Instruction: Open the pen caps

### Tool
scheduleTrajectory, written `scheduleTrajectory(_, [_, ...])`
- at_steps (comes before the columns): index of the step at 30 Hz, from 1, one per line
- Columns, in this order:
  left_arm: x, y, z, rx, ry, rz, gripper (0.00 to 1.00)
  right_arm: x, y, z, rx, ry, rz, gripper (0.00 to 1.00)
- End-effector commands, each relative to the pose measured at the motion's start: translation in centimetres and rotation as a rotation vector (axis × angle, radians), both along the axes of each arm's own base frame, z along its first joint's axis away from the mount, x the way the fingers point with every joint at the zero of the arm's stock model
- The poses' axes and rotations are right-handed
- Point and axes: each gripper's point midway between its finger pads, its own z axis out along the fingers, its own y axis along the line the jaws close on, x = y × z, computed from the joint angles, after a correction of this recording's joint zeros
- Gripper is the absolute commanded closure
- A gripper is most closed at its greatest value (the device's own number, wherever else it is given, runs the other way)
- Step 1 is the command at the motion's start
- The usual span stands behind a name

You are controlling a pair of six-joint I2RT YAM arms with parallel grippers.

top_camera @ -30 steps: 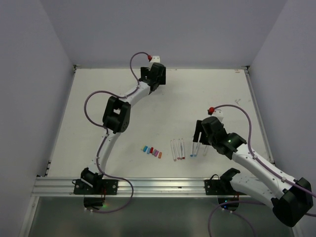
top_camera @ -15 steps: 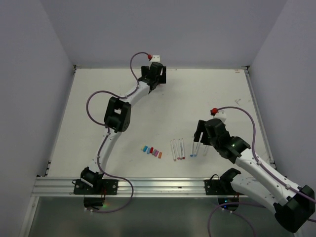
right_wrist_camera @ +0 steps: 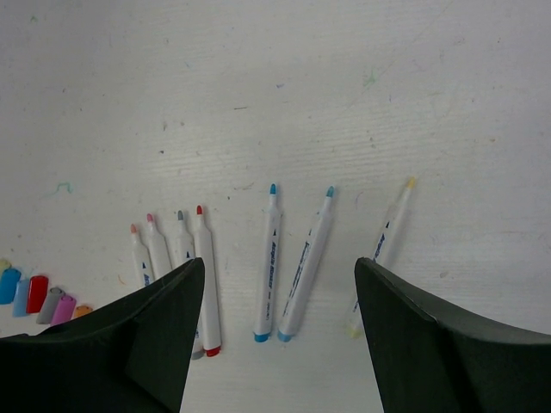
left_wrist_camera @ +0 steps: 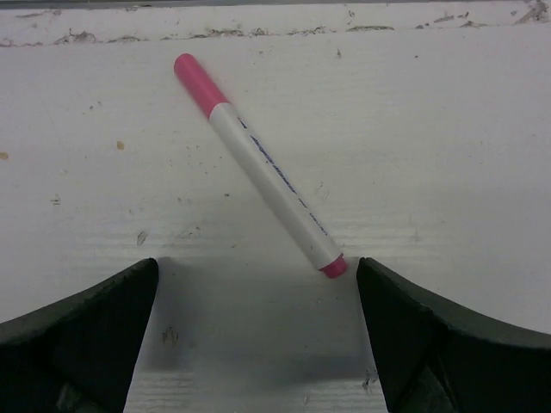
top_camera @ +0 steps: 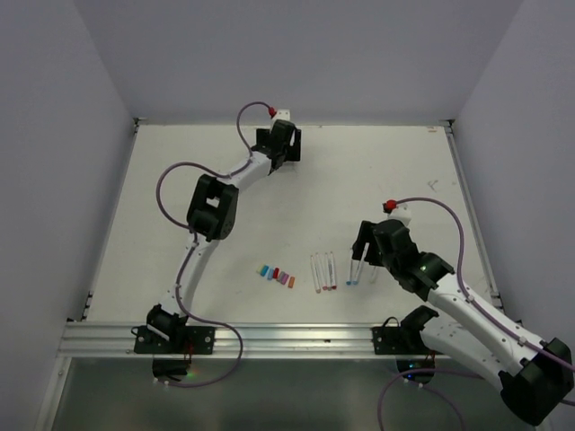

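A capped pen with a pink cap lies slanted on the white table near its back edge. My left gripper hovers open over the pen's lower end, holding nothing. In the top view the left gripper hides that pen. Several uncapped pens lie side by side under my right gripper, which is open and empty. From above, the right gripper hangs over the pens. A row of loose pen caps lies left of them, also seen as caps in the right wrist view.
The table's back edge runs just beyond the pink pen. Grey walls enclose the table on three sides. A metal rail with both arm bases lines the near edge. Purple cables loop off both arms.
The right gripper has stayed in place over the pens. The left gripper has come down toward the pen. Both have stayed open.
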Motion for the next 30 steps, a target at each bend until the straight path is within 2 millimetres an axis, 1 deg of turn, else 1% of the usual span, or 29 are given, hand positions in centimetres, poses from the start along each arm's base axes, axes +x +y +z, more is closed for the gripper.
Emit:
scheduleTrajectory(1, [1.5, 0.4, 7.7, -0.097, -0.169, 0.046, 0.01, 0.7, 0.4, 0.4, 0.016, -0.025, 0.001, 0.26])
scheduleTrajectory(3, [1.5, 0.2, 8.7, -0.114, -0.192, 0.038, 0.02, 0.8, 0.3, 0.4, 0.013, -0.03, -0.004, 0.26])
scheduleTrajectory(4, [1.4, 0.0, 10.1, -0.133, -0.213, 0.033, 0.04, 0.8, 0.3, 0.5, 0.012, -0.033, -0.004, 0.26])
scheduleTrajectory(5, [1.3, -0.2, 10.6, -0.148, -0.226, 0.02, 0.05, 0.8, 0.3, 0.5, 0.013, -0.034, -0.002, 0.26])
scheduleTrajectory(6, [1.2, -1.0, 10.7, -0.185, -0.252, -0.022, 0.11, 0.9, 0.3, 0.4, 0.01, -0.036, -0.005, 0.26])
scheduleTrajectory(7, [1.0, -1.3, 12.4, -0.21, -0.283, -0.043, 0.17, 0.9, 0.3, 0.4, 0.01, -0.036, -0.005, 0.26])
scheduleTrajectory(8, [0.9, -1.6, 12.8, -0.23, -0.295, -0.061, 0.23, 0.8, 0.3, 0.5, 0.011, -0.035, -0.004, 0.26])
scheduleTrajectory(9, [0.6, -2.4, 13.1, -0.259, -0.309, -0.1, 0.31, 0.8, 0.3, 0.4, 0.009, -0.033, -0.006, 0.26])
scheduleTrajectory(10, [0.6, -2.8, 13.5, -0.281, -0.314, -0.116, 0.35, 0.8, 0.3, 0.3, 0.009, -0.03, -0.007, 0.26])
scheduleTrajectory(11, [0.6, -3.3, 13.5, -0.297, -0.313, -0.136, 0.43, 0.8, 0.3, 0.3, 0.012, -0.031, -0.005, 0.26])
scheduleTrajectory(12, [0.6, -4.5, 14.3, -0.337, -0.327, -0.192, 0.47, 0.8, 0.3, 0.4, 0.015, -0.033, -0.008, 0.26])
scheduleTrajectory(13, [0.7, -5.1, 13.6, -0.358, -0.314, -0.215, 0.51, 0.8, 0.4, 0.5, 0.018, -0.033, -0.005, 0.26])
scheduleTrajectory(14, [0.8, -5.5, 13.5, -0.381, -0.307, -0.235, 0.54, 0.8, 0.4, 0.5, 0.02, -0.034, -0.006, 0.26])
scheduleTrajectory(15, [0.9, -6.5, 14.2, -0.415, -0.311, -0.284, 0.66, 0.8, 0.4, 0.6, 0.021, -0.035, -0.007, 0.26])
scheduleTrajectory(16, [1.0, -7.0, 12.9, -0.442, -0.28, -0.3, 0.7, 0.8, 0.4, 0.7, 0.023, -0.038, -0.007, 0.26])
scheduleTrajectory(17, [1.3, -7.1, 12.8, -0.461, -0.27, -0.298, 0.72, 0.7, 0.2, 0.8, 0.021, -0.043, -0.011, 0.26])
scheduleTrajectory(18, [1.5, -7.5, 13.1, -0.486, -0.266, -0.313, 0.81, 0.7, 0.1, 0.7, 0.018, -0.043, -0.014, 0.26])
scheduleTrajectory(19, [1.6, -7.6, 11.8, -0.523, -0.228, -0.289, 0.83, 0.7, 0.1, 0.8, 0.019, -0.048, -0.015, 0.26])
scheduleTrajectory(22, [2.1, -7.0, 10.6, -0.596, -0.191, -0.216, 0.84, 0.6, -0.1, 0.9, 0.021, -0.058, -0.018, 0.26])
scheduleTrajectory(23, [2.3, -6.6, 10.3, -0.595, -0.188, -0.188, 0.84, 0.7, -0.1, 0.9, 0.022, -0.062, -0.019, 0.26])
scheduleTrajectory(24, [2.4, -6.1, 9.6, -0.585, -0.173, -0.147, 0.84, 0.5, -0.1, 0.8, 0.024, -0.059, -0.016, 0.26])
scheduleTrajectory(26, [2.4, -6.0, 8.9, -0.607, -0.149, -0.121, 0.83, 0.6, -0.1, 0.8, 0.03, -0.064, -0.018, 0.26])
scheduleTrajectory(27, [2.6, -5.5, 8.5, -0.604, -0.145, -0.088, 0.83, 0.5, -0.1, 0.7, 0.031, -0.062, -0.02, 0.26])
scheduleTrajectory(28, [2.6, -5.5, 7.8, -0.624, -0.124, -0.073, 0.83, 0.5, -0.1, 0.7, 0.034, -0.062, -0.019, 0.26])
scheduleTrajectory(29, [2.7, -5.4, 7.4, -0.635, -0.116, -0.071, 0.85, 0.5, -0.1, 0.7, 0.035, -0.062, -0.02, 0.26])
scheduleTrajectory(30, [2.6, -5.8, 7.3, -0.658, -0.102, -0.096, 0.87, 0.4, -0.1, 0.6, 0.035, -0.062, -0.02, 0.26])
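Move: The last pink pen lies slanting, pink cap end farther out and to the left, its middle about 5 cm ahead of the left hand, centred between the open fingers and some 3 cm below them. The table's far edge runs about 13 cm ahead, 4 cm below. From the right hand, the pink pen is roughly 44 cm ahead, 20 cm left and 11 cm lower. Left hand rises 10 cm while swinging 7 cm right, away from the pink pen, closing empty, rolling, then sinking. ##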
